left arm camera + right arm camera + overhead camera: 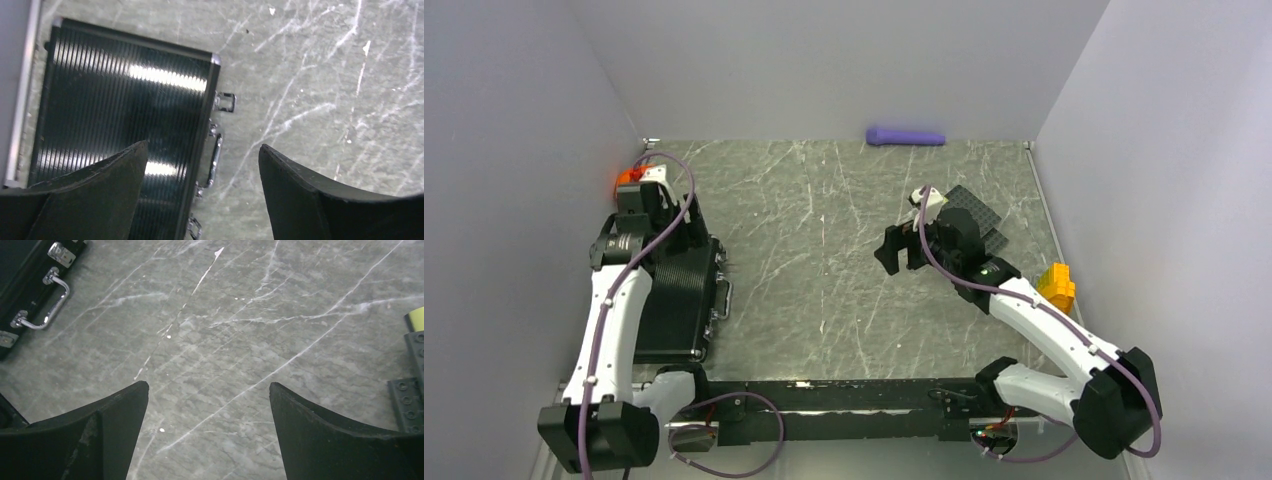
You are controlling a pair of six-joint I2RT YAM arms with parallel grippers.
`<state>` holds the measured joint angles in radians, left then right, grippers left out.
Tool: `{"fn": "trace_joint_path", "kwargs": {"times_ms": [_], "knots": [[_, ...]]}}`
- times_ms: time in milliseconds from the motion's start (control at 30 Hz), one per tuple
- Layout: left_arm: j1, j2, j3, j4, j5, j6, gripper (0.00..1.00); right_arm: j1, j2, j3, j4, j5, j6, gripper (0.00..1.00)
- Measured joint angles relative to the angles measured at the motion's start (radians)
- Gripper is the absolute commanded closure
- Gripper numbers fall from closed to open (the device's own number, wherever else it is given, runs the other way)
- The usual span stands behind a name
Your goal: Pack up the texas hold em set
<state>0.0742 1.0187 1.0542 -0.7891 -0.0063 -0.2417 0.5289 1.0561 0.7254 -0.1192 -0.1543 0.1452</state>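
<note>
The black ribbed case [679, 300] of the texas hold em set lies shut at the table's left side, its metal handle [724, 297] facing the middle. My left gripper [686, 232] hangs open over the case's far end. In the left wrist view the case [125, 100], its handle [216, 155] and a latch [226, 101] lie below the left gripper [202, 150], with nothing between the fingers. My right gripper [901, 250] stands open above bare table right of centre. The right wrist view shows the right gripper [209, 387] empty, with the case's handle [47, 305] at the upper left.
Black studded plates [979, 205] lie behind the right gripper, seen also as studded plates [407, 400] at the right edge of its wrist view. A yellow block [1056, 285] sits by the right wall. An orange toy [629, 178] is at the far left corner, and a purple object [906, 136] lies against the back wall.
</note>
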Motion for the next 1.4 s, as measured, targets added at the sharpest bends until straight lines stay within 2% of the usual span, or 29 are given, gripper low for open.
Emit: {"fn": "trace_joint_path", "kwargs": {"times_ms": [133,233,333,433,600,900,1033,1400], "knots": [[0.003,0.099,0.067,0.020,-0.027,0.039,0.32,0.007,0.057,0.023,0.019,-0.008,0.077,0.12],[0.009,0.177,0.098,0.040,-0.035,0.064,0.38,0.044,0.134,0.060,0.038,-0.002,0.146,0.16],[0.021,0.204,0.070,0.070,-0.040,0.076,0.44,0.123,0.236,0.131,0.058,0.015,0.198,0.20],[0.070,0.202,-0.027,0.143,-0.019,0.079,0.51,0.201,0.365,0.215,0.122,0.009,0.254,0.30],[0.169,0.289,-0.081,0.152,0.022,0.080,0.52,0.262,0.586,0.359,0.206,-0.048,0.332,0.42],[0.169,0.356,-0.084,0.195,0.089,0.080,0.58,0.313,0.947,0.649,0.372,-0.211,0.466,0.58],[0.169,0.403,-0.084,0.195,0.089,0.080,0.63,0.329,1.056,0.734,0.468,-0.291,0.520,0.60],[0.169,0.449,-0.048,0.208,0.089,0.080,0.64,0.362,1.283,0.988,0.592,-0.491,0.574,0.61]]}}
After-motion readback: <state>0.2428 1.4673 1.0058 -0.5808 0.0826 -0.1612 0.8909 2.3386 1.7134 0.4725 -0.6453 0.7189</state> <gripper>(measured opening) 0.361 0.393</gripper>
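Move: Below the left hand lies the shut black chip case, its middle about 8 cm to the left, 6 cm back and some 15 cm down; the orange tray stands about 20 cm ahead and 14 cm to the left. From the right hand, the far latch on the case's right side is roughly 41 cm to the left, 1 cm ahead and 13 cm lower, with the handle about 38 cm left and 6 cm back. Sweeping about 36 cm to its left across the open table, the right hand sinks slightly, turns roughly 35 degrees counter-clockwise and half closes, stopping short of the latch side of the case. The left hand first reaches briefly forward, then sinks about 12 cm and shifts left onto the lid's far end, tipping down and narrowing its fingers until they seem to rest on it. ##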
